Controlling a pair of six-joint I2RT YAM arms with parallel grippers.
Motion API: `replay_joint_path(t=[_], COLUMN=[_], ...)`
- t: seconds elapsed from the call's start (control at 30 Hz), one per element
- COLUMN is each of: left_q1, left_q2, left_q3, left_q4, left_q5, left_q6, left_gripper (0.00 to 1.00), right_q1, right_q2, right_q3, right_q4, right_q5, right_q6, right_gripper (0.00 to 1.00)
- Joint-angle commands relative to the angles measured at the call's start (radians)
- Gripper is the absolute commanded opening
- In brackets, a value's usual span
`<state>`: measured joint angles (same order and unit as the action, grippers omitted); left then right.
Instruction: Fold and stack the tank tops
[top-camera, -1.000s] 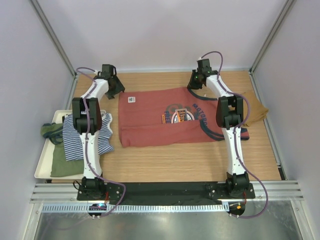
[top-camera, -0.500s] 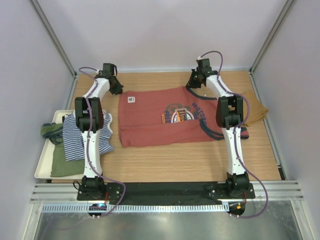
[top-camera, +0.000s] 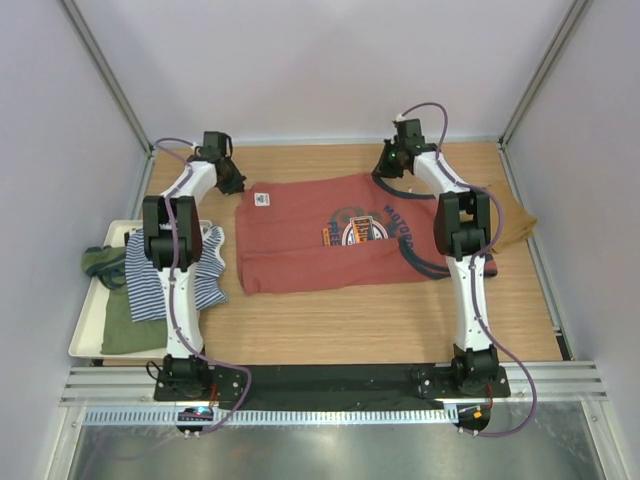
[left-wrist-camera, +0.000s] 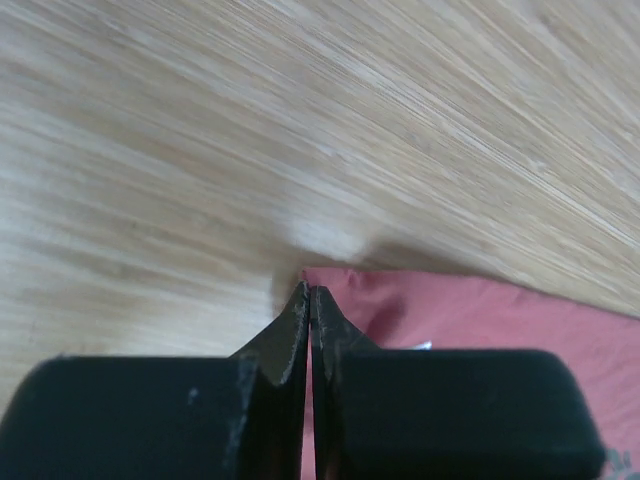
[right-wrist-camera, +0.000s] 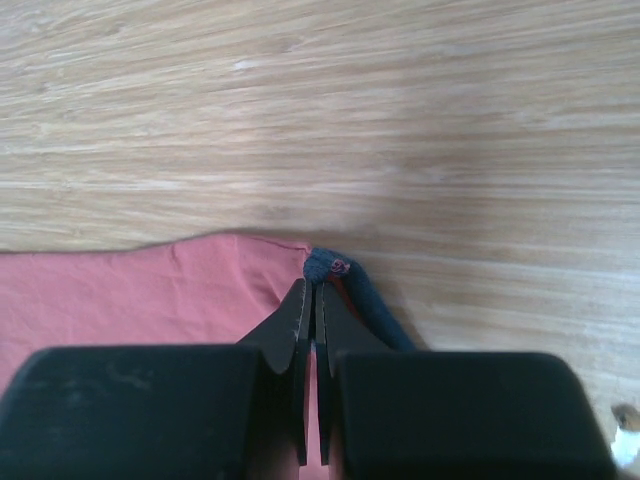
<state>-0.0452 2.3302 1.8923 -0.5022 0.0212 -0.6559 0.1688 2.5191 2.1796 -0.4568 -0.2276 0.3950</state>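
The rust-red tank top (top-camera: 320, 235) with navy trim and a round chest graphic lies flat on the wooden table. My left gripper (top-camera: 238, 185) is shut on its far left corner (left-wrist-camera: 345, 285), red cloth pinched between the jaws. My right gripper (top-camera: 383, 170) is shut on the far right corner, at the navy-trimmed strap (right-wrist-camera: 335, 268). A tan-brown tank top (top-camera: 510, 220) lies partly under the red one at the right. The navy-white striped tank top (top-camera: 150, 270) and an olive green one (top-camera: 125, 325) rest on the tray.
A white tray (top-camera: 85, 335) sits at the left table edge. Metal frame posts and white walls enclose the table on three sides. Bare wood (top-camera: 350, 320) lies between the red top and the arm bases.
Both grippers have closed onto the red top's far corners. The left gripper's jaws went from open to shut; the red top's far left corner has shifted slightly.
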Motion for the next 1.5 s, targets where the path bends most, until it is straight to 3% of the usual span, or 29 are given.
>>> replay_joint_path(t=[0.0, 0.33, 0.83, 1.47], left_q1=[-0.001, -0.012, -0.019, -0.041], left_q2=[-0.155, -0.265, -0.529, -0.758], left_q3=[-0.071, -0.206, -0.58, -0.82], left_q4=[0.126, 0.16, 0.304, 0.317], left_q5=[0.016, -0.004, -0.049, -0.086], left_q6=[0.009, 0.001, -0.007, -0.037], left_gripper=[0.0, 0.0, 0.0, 0.0], right_q1=[0.0, 0.0, -0.002, 0.001], right_q2=[-0.141, -0.267, -0.519, -0.727], right_q3=[-0.024, -0.174, -0.556, -0.912], right_q4=[0.061, 0.101, 0.205, 0.264], right_q5=[-0.003, 0.004, 0.013, 0.062], right_q6=[-0.012, -0.001, 0.034, 0.064], right_gripper=[0.01, 0.01, 0.01, 0.01])
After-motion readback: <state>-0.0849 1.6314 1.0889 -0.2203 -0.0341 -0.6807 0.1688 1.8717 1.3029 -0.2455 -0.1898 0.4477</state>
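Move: Pinched at its far edge, the red tank top spreads towards the robot from both hands. Its near folded edge, where the far side is to go, lies about 35 cm back and 4 cm right of the left hand, and 39 cm back and 2 cm left of the right. The print is some 15 cm back and 32 cm right of the left hand, the striped tank top 28 cm back and 10 cm left. From the right hand, the folded brown tank top lies 16 cm back and 33 cm right. Keeping their pinch on the tank top's far edge, both hands first lift it about 5 cm, then draw it back some 14 cm over the lying cloth towards the near folded edge. The left ends a little higher, its fingers tilting up roughly 10 degrees; the right sinks slightly late on and barely turns. ##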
